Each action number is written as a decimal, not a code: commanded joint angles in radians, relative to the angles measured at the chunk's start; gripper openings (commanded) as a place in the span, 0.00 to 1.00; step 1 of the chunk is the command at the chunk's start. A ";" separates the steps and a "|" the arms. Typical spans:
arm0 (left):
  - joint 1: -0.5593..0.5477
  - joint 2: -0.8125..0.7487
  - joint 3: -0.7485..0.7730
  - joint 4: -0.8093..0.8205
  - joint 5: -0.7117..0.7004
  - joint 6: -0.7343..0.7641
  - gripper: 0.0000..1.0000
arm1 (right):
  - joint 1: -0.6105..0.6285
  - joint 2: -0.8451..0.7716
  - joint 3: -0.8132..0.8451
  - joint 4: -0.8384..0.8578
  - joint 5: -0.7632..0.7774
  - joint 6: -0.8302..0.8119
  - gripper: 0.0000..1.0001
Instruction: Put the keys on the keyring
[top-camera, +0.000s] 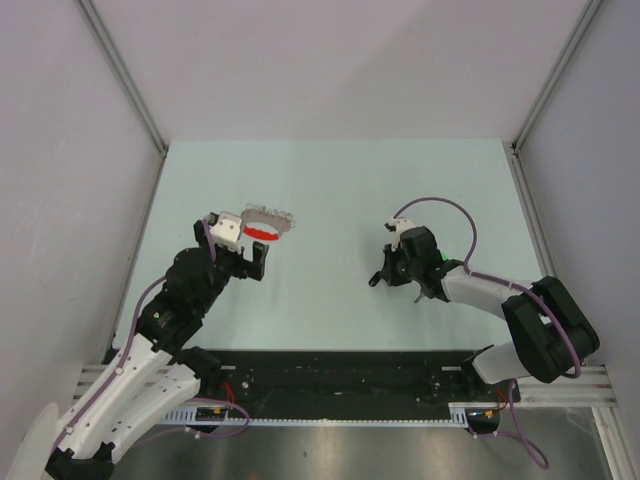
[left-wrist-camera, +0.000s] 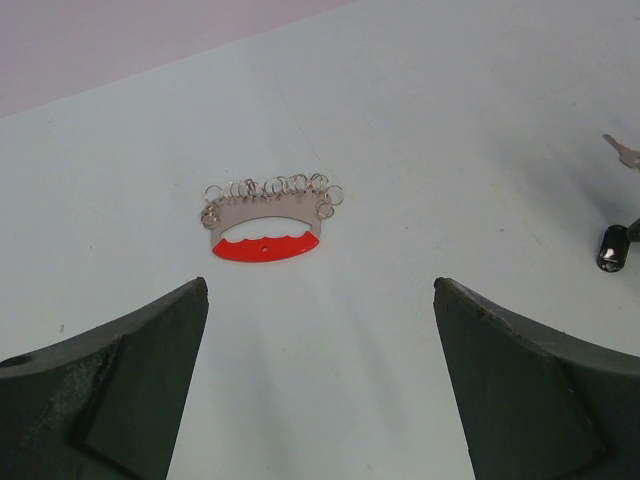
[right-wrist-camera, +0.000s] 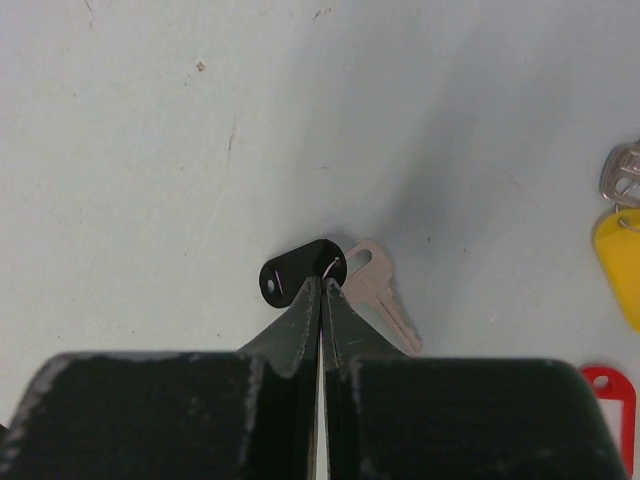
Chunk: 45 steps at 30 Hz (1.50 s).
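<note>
The keyring (left-wrist-camera: 266, 232) lies flat on the table, its red arc toward me and its row of small metal rings on the far side; it also shows in the top view (top-camera: 266, 226). My left gripper (left-wrist-camera: 320, 287) stands open just short of it, nothing between the fingers. My right gripper (right-wrist-camera: 322, 283) is shut on the black key (right-wrist-camera: 297, 271), pinching it where the black head meets the silver blade (right-wrist-camera: 385, 297). In the top view the right gripper (top-camera: 379, 279) is at mid-table, well right of the keyring. A yellow key (right-wrist-camera: 621, 264) and a red key (right-wrist-camera: 612, 394) lie at the right.
The black head (left-wrist-camera: 612, 248) and a silver blade (left-wrist-camera: 624, 152) show at the right edge of the left wrist view. Pale table (top-camera: 330, 180) with grey walls on three sides. A black rail (top-camera: 340, 375) runs along the near edge between the arm bases.
</note>
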 joint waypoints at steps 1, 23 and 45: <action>0.006 -0.002 0.002 0.021 0.015 0.017 1.00 | -0.005 0.007 0.035 0.066 0.007 -0.015 0.02; 0.006 0.006 0.002 0.017 0.012 0.015 1.00 | -0.005 0.030 0.033 -0.018 0.116 0.039 0.15; 0.006 0.168 0.039 0.021 -0.017 -0.177 1.00 | 0.014 -0.429 0.038 -0.143 0.230 0.105 0.77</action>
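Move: The right hand's shut fingers are at the ring end of the black tag, whose middle lies about 1 cm to their left, 1 cm back and 2 cm below; its key is just on the right. The yellow tag lies roughly 10 cm right and 4 cm ahead, the red tag some 12 cm right and 2 cm back, both about 3 cm down. From the left hand the black tag is about 33 cm right, 3 cm ahead and 22 cm below. The right hand eases about 2 cm right and down at the black tag while opening, then rises some 10 cm. ##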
